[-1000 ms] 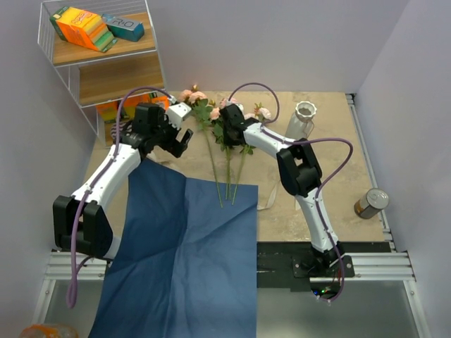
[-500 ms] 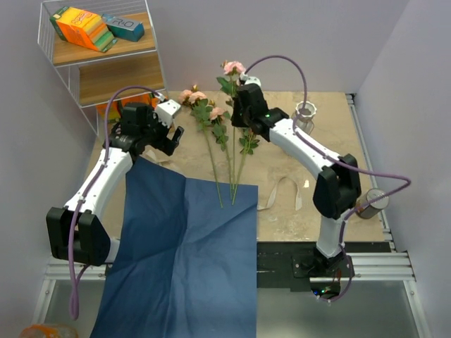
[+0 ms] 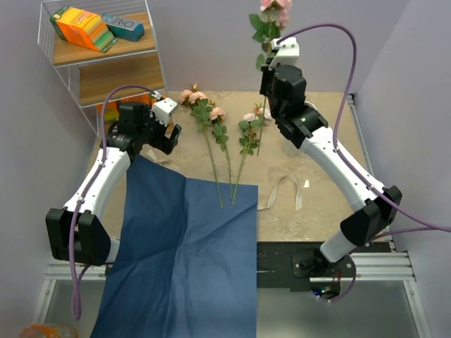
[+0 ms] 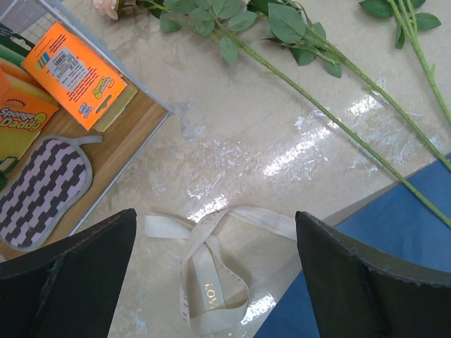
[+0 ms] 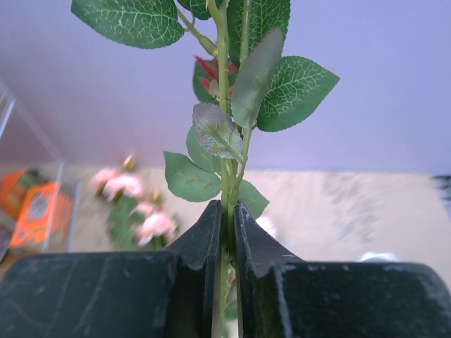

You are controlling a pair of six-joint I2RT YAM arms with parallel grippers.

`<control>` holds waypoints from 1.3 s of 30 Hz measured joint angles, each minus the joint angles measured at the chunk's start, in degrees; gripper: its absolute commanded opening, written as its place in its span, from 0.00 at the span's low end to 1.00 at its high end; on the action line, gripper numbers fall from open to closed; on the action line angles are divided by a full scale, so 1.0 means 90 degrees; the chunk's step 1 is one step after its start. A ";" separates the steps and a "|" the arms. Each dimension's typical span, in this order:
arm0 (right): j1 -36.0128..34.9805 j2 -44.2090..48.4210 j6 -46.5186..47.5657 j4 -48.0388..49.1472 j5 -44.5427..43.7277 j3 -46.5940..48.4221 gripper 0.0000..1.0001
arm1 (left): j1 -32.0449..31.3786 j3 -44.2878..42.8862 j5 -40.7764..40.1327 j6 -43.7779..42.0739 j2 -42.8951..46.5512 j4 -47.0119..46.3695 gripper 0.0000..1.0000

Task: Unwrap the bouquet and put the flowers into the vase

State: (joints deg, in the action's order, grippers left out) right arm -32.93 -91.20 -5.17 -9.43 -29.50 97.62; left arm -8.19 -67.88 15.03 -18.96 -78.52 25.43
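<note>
My right gripper (image 3: 270, 69) is shut on the green stem (image 5: 224, 141) of one pink rose (image 3: 275, 5). It holds the rose upright, high over the back of the table, with the stem's end hanging down (image 3: 259, 137). Other flowers (image 3: 211, 116) lie on the table, their stems (image 4: 338, 120) reaching onto the spread blue paper (image 3: 183, 239). My left gripper (image 3: 166, 134) is open and holds nothing. It hovers over a loose cream ribbon (image 4: 204, 271) by the paper's corner. The vase is hidden behind the right arm.
A wire shelf (image 3: 106, 63) with orange sponge packs (image 4: 77, 74) and a striped pad (image 4: 46, 186) stands at the back left, close to my left gripper. A second piece of ribbon (image 3: 283, 191) lies right of the paper. Walls close in the back and right.
My right gripper has lifted one rose off the table and carried it up and to the right. My left gripper drew back slightly to the left, still open.
</note>
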 measured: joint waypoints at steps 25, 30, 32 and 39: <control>0.0733 0.0182 0.4855 0.6241 -0.1996 -0.0291 0.00 | 0.0736 -0.0568 0.1117 0.0206 -0.0151 0.0488 0.99; 0.0984 0.0168 0.5032 0.6785 -0.1987 -0.0704 0.00 | 0.0831 -0.0568 0.1314 0.0206 -0.0151 0.0556 0.99; 0.1110 0.0148 0.5030 0.6938 -0.1945 -0.0886 0.00 | 0.0852 -0.0568 0.1392 0.0206 -0.0146 0.0588 0.99; 0.1452 0.0141 0.4762 0.7152 -0.1741 -0.1486 0.00 | 0.1022 -0.0568 0.1897 0.0134 -0.0131 0.0673 0.99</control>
State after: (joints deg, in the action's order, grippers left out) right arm -19.86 -89.93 37.69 54.94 -45.17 84.25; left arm 1.02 -72.99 32.10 -17.76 -79.70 31.48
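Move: The flower is already pinched in my right hand. The vase I'm taking it to stands level with that hand in reach, about 12 cm to its right, its middle some 28 cm below. On the table, roughly 40 cm under the hand, the nearest loose flower lies about 4 cm to the left, the other two about 14 cm left. From my left hand the vase is about 42 cm right, 6 cm ahead and 8 cm lower. I keep the flower pinched in my right hand and swing it about 19 cm to the right, high across the vase and somewhat beyond its right side, rising about 17 cm and then sinking some 5 cm. On the way the wrist turns clockwise and tips up, so the level fingers end pointing right and upward. My left hand, open and empty, eases up about 2 cm, rolling slightly. ##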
